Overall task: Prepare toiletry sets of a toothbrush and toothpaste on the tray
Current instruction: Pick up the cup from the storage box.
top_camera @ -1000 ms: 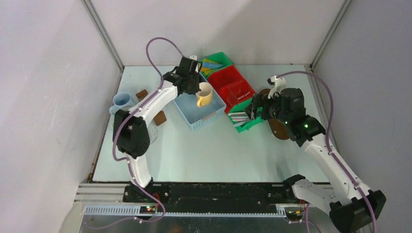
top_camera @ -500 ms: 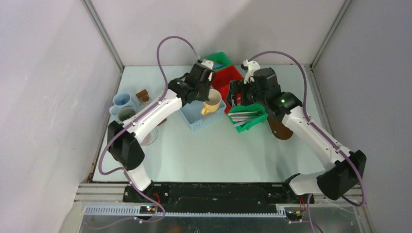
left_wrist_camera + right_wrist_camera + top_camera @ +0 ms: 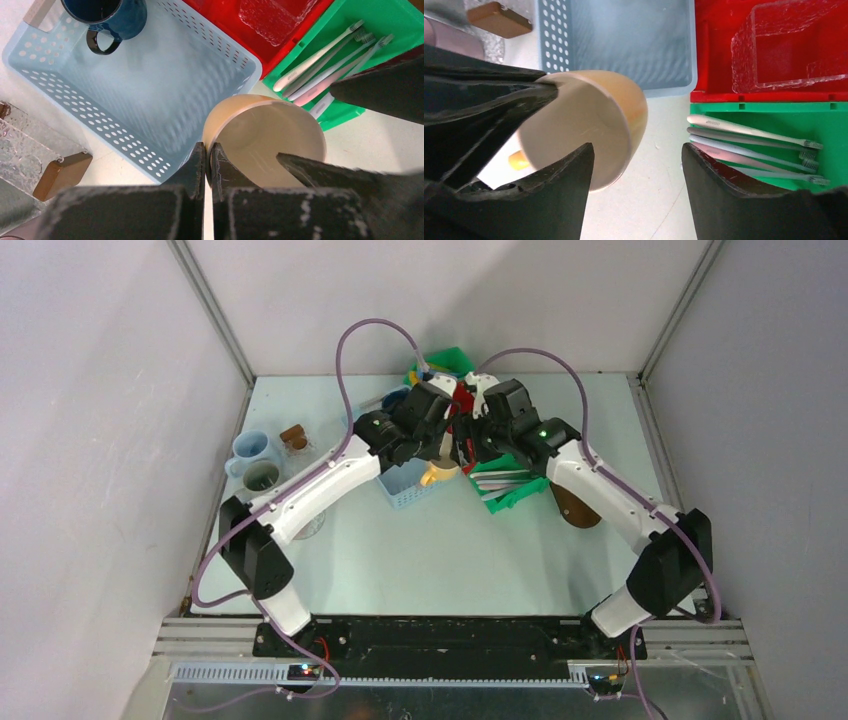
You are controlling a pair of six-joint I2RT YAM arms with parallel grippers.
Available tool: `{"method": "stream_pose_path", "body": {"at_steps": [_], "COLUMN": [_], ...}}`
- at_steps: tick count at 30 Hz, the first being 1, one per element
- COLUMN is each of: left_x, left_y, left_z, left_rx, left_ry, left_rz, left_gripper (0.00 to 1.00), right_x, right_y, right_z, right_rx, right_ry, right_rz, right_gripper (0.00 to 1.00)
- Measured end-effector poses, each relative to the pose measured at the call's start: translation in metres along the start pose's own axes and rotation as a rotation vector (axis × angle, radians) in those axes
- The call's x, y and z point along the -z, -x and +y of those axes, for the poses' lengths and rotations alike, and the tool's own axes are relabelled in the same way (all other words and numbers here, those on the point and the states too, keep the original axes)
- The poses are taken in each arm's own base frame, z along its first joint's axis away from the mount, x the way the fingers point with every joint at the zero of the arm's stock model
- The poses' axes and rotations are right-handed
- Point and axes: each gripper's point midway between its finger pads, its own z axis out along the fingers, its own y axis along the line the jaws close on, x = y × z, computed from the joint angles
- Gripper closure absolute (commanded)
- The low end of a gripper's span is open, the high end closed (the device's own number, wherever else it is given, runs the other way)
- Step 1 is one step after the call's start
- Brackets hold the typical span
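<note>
My left gripper [image 3: 209, 155] is shut on the rim of the cream mug [image 3: 270, 135] and holds it, tilted, just past the front right corner of the light blue basket [image 3: 140, 90]. My right gripper [image 3: 636, 170] is open. One of its fingers [image 3: 569, 175] lies over the mug's mouth and the other is outside, towards the toothbrushes [image 3: 749, 145] in a green bin. In the top view the two grippers meet at the mug [image 3: 440, 476]. The dark brown tray [image 3: 575, 505] lies to the right, partly under the right arm. No tube shows in the mug.
A dark blue mug [image 3: 107, 15] stands in the basket's far corner. A red bin [image 3: 719, 50] holds a clear container [image 3: 789, 50]. A pale blue mug [image 3: 248, 448] and a grey mug [image 3: 262, 476] stand at the left. A green bin [image 3: 450, 358] sits at the back.
My left arm has carried the cream mug out of the basket, right and nearer. My right arm has swung left from above the tray and now meets the mug.
</note>
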Motion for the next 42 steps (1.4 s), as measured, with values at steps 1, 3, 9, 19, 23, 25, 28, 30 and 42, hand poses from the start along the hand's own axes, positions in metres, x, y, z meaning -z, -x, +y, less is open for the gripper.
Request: {"method": "stream_pose_path", "body": {"at_steps": [1,3,9,19,23,25,28,30,42], "left_x": [0.001,0.004,0.008,0.021,0.042,0.060,0.092,0.110,0.121], "left_y": [0.000,0.001,-0.002,-0.001,0.011,0.022,0.042,0.051,0.031], "left_z": [0.000,0.000,-0.008,-0.014,-0.010,-0.006,0.002,0.009,0.108], "left_rx": [0.003,0.004,0.008,0.081,0.123,0.145,0.191,0.214,0.316], "left_ry": [0.004,0.005,-0.008,-0.045,-0.071,-0.090,-0.124,-0.133,0.077], "left_rz": [-0.002,-0.007,-0.002,-0.065,-0.144,-0.208,-0.329,-0.390,-0.482], "left_gripper": [1.00,1.00,1.00,0.62,0.35,0.25,0.10,0.03,0.00], "right_x": [-0.003,-0.011,-0.027,-0.029,-0.024,-0.019,-0.010,-0.001,0.076], "right_y": [-0.004,-0.009,-0.019,-0.021,-0.030,-0.035,-0.035,-0.030,0.007], "right_z": [-0.001,-0.004,-0.005,-0.004,-0.022,-0.037,-0.057,-0.072,-0.209], "right_rx": [0.001,0.002,-0.003,-0.018,-0.006,-0.004,-0.007,-0.015,-0.236], "right_ry": [-0.008,-0.024,-0.039,-0.069,-0.144,-0.195,-0.256,-0.297,-0.579], "right_rz": [0.013,0.032,0.065,0.066,0.101,0.130,0.149,0.146,0.036], "right_gripper": [0.37,0.41,0.74,1.00,1.00,1.00,1.00,1.00,1.00]}}
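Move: The yellow cup hangs in the left fingers, its middle about 4 cm right of that hand, 1 cm back and 3 cm below. From the open right hand the cup's middle is some 3 cm left, 2 cm back and 5 cm down. From the right hand too, all about 18 cm lower: storage box 9 cm ahead, 11 cm left; green toothbrush box 3 cm ahead, 9 cm right; brown board 4 cm ahead, 19 cm right. Down about 4 cm goes the right hand, its open fingers straddling the cup's near-right wall and closing to pinch it while the left holds nearly still. The left fingers then open wide and let go, withdrawing up and slightly back, tipping upward, then swinging left. The right carries the cup some 20 cm right and a little forward, over the toothbrush box towards the brown board, turning clockwise about 30 degrees. ##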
